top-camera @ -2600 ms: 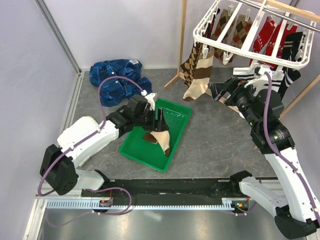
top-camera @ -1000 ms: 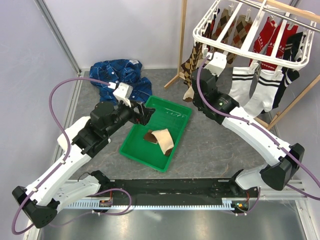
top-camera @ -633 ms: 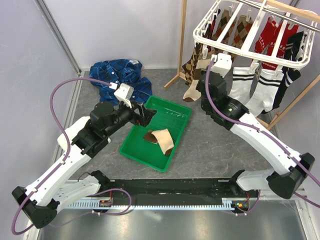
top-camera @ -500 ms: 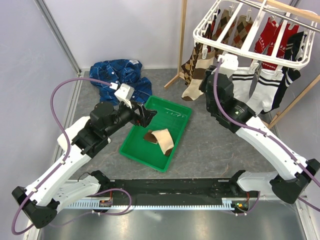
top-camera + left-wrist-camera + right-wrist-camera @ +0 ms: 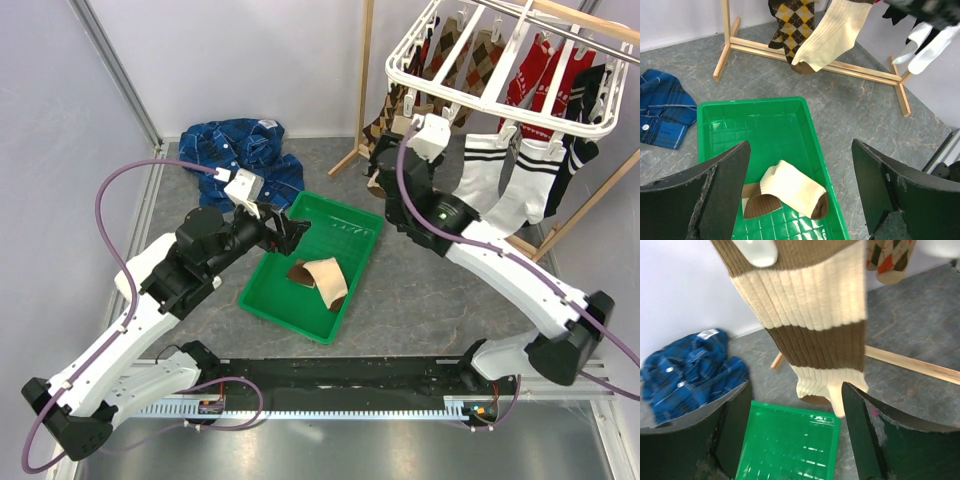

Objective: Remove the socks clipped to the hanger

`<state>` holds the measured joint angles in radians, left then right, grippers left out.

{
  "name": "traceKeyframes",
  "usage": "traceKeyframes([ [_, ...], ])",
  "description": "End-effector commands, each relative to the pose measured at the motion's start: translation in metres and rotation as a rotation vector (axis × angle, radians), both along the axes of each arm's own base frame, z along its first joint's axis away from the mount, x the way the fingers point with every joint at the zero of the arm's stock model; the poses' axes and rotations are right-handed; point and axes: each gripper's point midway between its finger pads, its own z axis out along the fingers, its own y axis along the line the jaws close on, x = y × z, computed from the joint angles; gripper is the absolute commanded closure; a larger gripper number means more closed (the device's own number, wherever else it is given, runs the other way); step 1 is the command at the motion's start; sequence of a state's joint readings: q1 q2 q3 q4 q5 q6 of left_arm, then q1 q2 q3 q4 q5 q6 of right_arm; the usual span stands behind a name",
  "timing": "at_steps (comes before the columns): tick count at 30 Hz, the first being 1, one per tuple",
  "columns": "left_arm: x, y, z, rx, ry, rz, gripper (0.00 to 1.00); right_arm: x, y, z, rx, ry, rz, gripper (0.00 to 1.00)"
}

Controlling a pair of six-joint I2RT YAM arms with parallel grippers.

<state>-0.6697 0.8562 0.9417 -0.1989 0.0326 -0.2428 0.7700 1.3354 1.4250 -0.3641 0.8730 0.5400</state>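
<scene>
The white grid hanger [image 5: 430, 62] hangs at the upper right with socks clipped under it: brown argyle [image 5: 482, 55], red [image 5: 535, 70], black [image 5: 590, 92] and white with black stripes [image 5: 490, 175]. In the right wrist view a tan-and-brown striped sock [image 5: 810, 315] hangs from a white clip [image 5: 757, 250]. Its toe dangles just beyond my right gripper [image 5: 795, 387], between the lines of the fingers; the jaws stand wide apart, open. My left gripper [image 5: 800, 145] hovers open over the green bin [image 5: 755, 125], where one tan-and-brown sock [image 5: 790, 190] lies.
A crumpled blue plaid shirt [image 5: 235, 150] lies at the back left of the table. The wooden pole stand [image 5: 365, 70] rises behind the bin, and its foot rails [image 5: 860, 70] run along the table under the hanger. A grey wall [image 5: 60, 150] closes the left side.
My right gripper has gone from fully open to slightly narrower and swung back left to the striped sock, which stays clipped. The left arm has risen.
</scene>
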Motion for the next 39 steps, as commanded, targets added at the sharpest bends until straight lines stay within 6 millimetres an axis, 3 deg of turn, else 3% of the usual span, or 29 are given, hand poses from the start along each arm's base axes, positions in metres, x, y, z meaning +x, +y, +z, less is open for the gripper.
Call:
traceKeyframes([
  [1,0.002,0.004,0.015,-0.003,-0.077,0.016,0.11,0.016,-0.006,0.012,0.010,-0.043,-0.137,0.19],
  [5,0.001,0.007,0.019,-0.009,-0.087,0.022,0.11,0.029,0.001,0.003,-0.036,-0.024,-0.179,0.19],
  [18,0.001,0.007,0.020,-0.014,-0.091,0.024,0.11,0.042,-0.018,-0.015,-0.154,-0.005,-0.347,0.24],
  [21,0.001,0.007,0.020,-0.015,-0.089,0.026,0.11,0.048,-0.023,-0.020,-0.177,0.012,-0.349,0.43],
  [22,0.001,0.007,0.020,-0.015,-0.089,0.024,0.11,0.046,-0.023,-0.020,-0.177,0.012,-0.349,0.56],
  [30,0.001,0.006,0.027,-0.010,-0.104,0.014,0.11,0.032,-0.017,-0.006,-0.184,0.027,-0.165,0.98],
  [35,-0.011,-0.017,0.041,-0.050,-0.080,-0.124,0.11,0.009,-0.013,0.024,-0.109,-0.032,-0.006,1.00],
  [36,-0.012,-0.020,0.051,-0.063,-0.092,-0.139,0.11,0.006,-0.010,0.030,-0.083,-0.043,0.029,1.00],
  [39,-0.007,-0.038,0.055,-0.057,-0.079,-0.203,0.11,-0.008,-0.007,0.046,-0.024,-0.073,0.102,1.00],
])
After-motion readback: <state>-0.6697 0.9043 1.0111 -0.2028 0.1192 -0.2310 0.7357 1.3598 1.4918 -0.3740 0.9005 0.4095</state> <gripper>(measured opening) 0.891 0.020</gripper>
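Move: The striped beige-and-brown sock hangs about 5 cm ahead of the right gripper and 2 cm to its right, its middle some 2 cm lower. The dark argyle sock hangs behind it, roughly 12 cm ahead of the gripper and 3 cm left; the white black-banded sock is some 18 cm to the gripper's right and 4 cm ahead, about level. From the left gripper, the striped sock lies about 16 cm ahead and 22 cm right, slightly higher. Reach the open right gripper forward and down onto the striped sock, about 4.5 cm out and 3.5 cm lower, easing slightly right as the wrist turns nearly 20 degrees clockwise. Shut the fingers on its dark brown band, then tug up about 5 cm and back nearly 4 cm, undoing most of that turn and keeping the pinch. ##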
